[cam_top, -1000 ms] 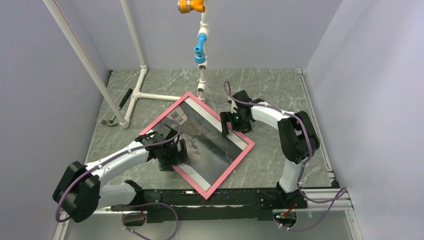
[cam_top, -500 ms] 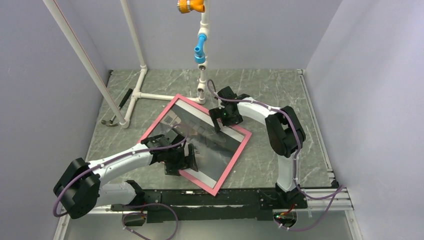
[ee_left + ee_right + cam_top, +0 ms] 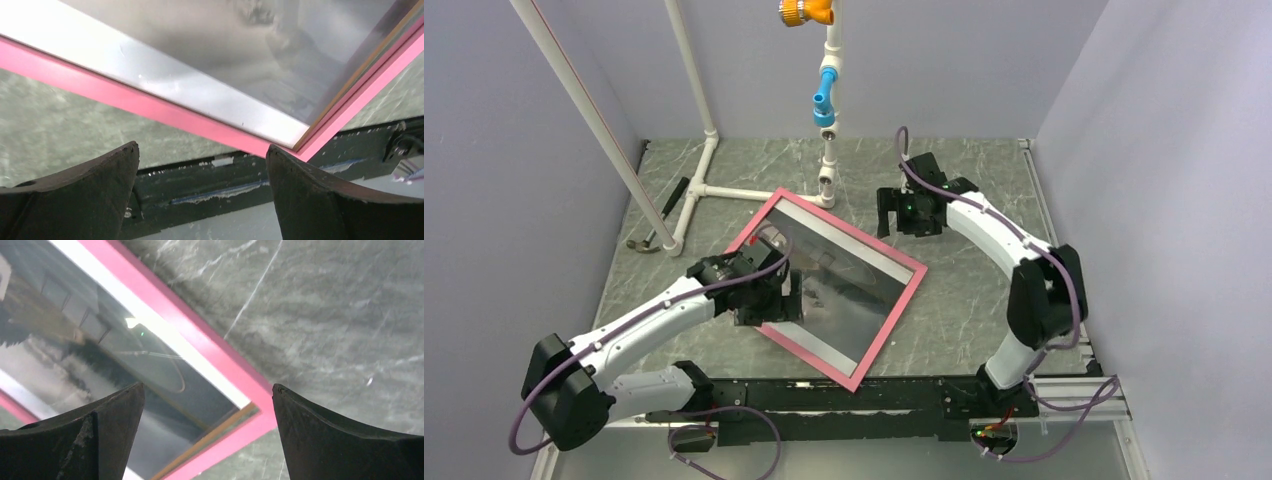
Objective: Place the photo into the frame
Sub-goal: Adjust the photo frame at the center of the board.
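Note:
The pink frame (image 3: 894, 320) lies flat and skewed on the marble table. The photo (image 3: 854, 290) rests inside it, glossy, white margin showing. My left gripper (image 3: 769, 295) hovers open over the frame's near-left edge. The left wrist view shows its fingers (image 3: 90, 185) apart and empty, with the frame's pink edge (image 3: 150, 105) and the photo (image 3: 200, 40) beyond. My right gripper (image 3: 904, 212) hangs open, off the frame, right of its far corner. In the right wrist view, a frame corner (image 3: 260, 422) and the photo (image 3: 100, 340) lie below. A thin tan strip runs between photo and pink edge.
A white pipe stand (image 3: 699, 190) reaches along the back left, with a hammer (image 3: 659, 215) beside it. A vertical pipe with a blue fitting (image 3: 824, 100) stands just behind the frame's far corner. A black rail (image 3: 874, 395) runs along the near edge.
The frame turned counterclockwise and shifted left, then stayed put. My right gripper lifted off its far edge and drew back to the right. My left gripper opened wider and moved up.

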`<state>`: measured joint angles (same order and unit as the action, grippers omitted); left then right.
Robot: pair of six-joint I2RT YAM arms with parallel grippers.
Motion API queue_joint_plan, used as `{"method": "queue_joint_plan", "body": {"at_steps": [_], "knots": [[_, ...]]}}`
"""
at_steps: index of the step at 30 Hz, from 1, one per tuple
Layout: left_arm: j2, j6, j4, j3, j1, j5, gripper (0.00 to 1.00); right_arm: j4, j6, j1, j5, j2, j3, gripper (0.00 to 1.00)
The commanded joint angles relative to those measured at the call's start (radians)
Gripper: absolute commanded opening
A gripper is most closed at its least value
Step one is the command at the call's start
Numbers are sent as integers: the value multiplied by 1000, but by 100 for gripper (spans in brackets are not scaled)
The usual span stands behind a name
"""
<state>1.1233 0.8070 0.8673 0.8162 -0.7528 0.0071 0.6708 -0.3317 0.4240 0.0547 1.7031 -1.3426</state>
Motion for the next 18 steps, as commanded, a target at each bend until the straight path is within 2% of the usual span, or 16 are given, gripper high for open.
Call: {"method": "queue_joint_plan", "body": {"at_steps": [1, 5, 8, 11, 14, 18], "knots": [[40, -122, 24, 106, 83, -75, 99, 100, -77, 16, 3, -131, 87, 100], [154, -224, -28, 195, 197, -39, 99, 151, -122, 16, 25, -244, 212, 99], [249, -272, -43, 271, 284, -59, 99, 134, -174, 16, 115, -325, 331, 90], [330, -307, -40, 340, 369, -139, 99, 72, -233, 20, 193, -379, 454, 81], [407, -334, -60, 379, 449, -208, 99, -34, -286, 37, 261, -391, 550, 76], [476, -362, -93, 404, 548, -220, 97, -139, -333, 73, 298, -335, 573, 74]]}}
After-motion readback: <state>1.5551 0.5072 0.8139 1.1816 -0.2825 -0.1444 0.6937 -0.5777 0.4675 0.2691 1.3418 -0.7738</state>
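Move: The middle of the frame's far-left edge lies about 20 cm ahead of the left hand, 9 cm to its left and 7 cm below; the left corner is 11 cm ahead, 18 cm left. For the right hand, the near-right edge's middle is roughly 20 cm back, 2 cm left and 9 cm below; the right corner is 6 cm back, 7 cm right, and the white pipe elbow 10 cm ahead, 18 cm left. Left hand sweeps 17 cm forward and leftward to the frame's far-left edge; right draws back, sinking, half-closing slightly. ##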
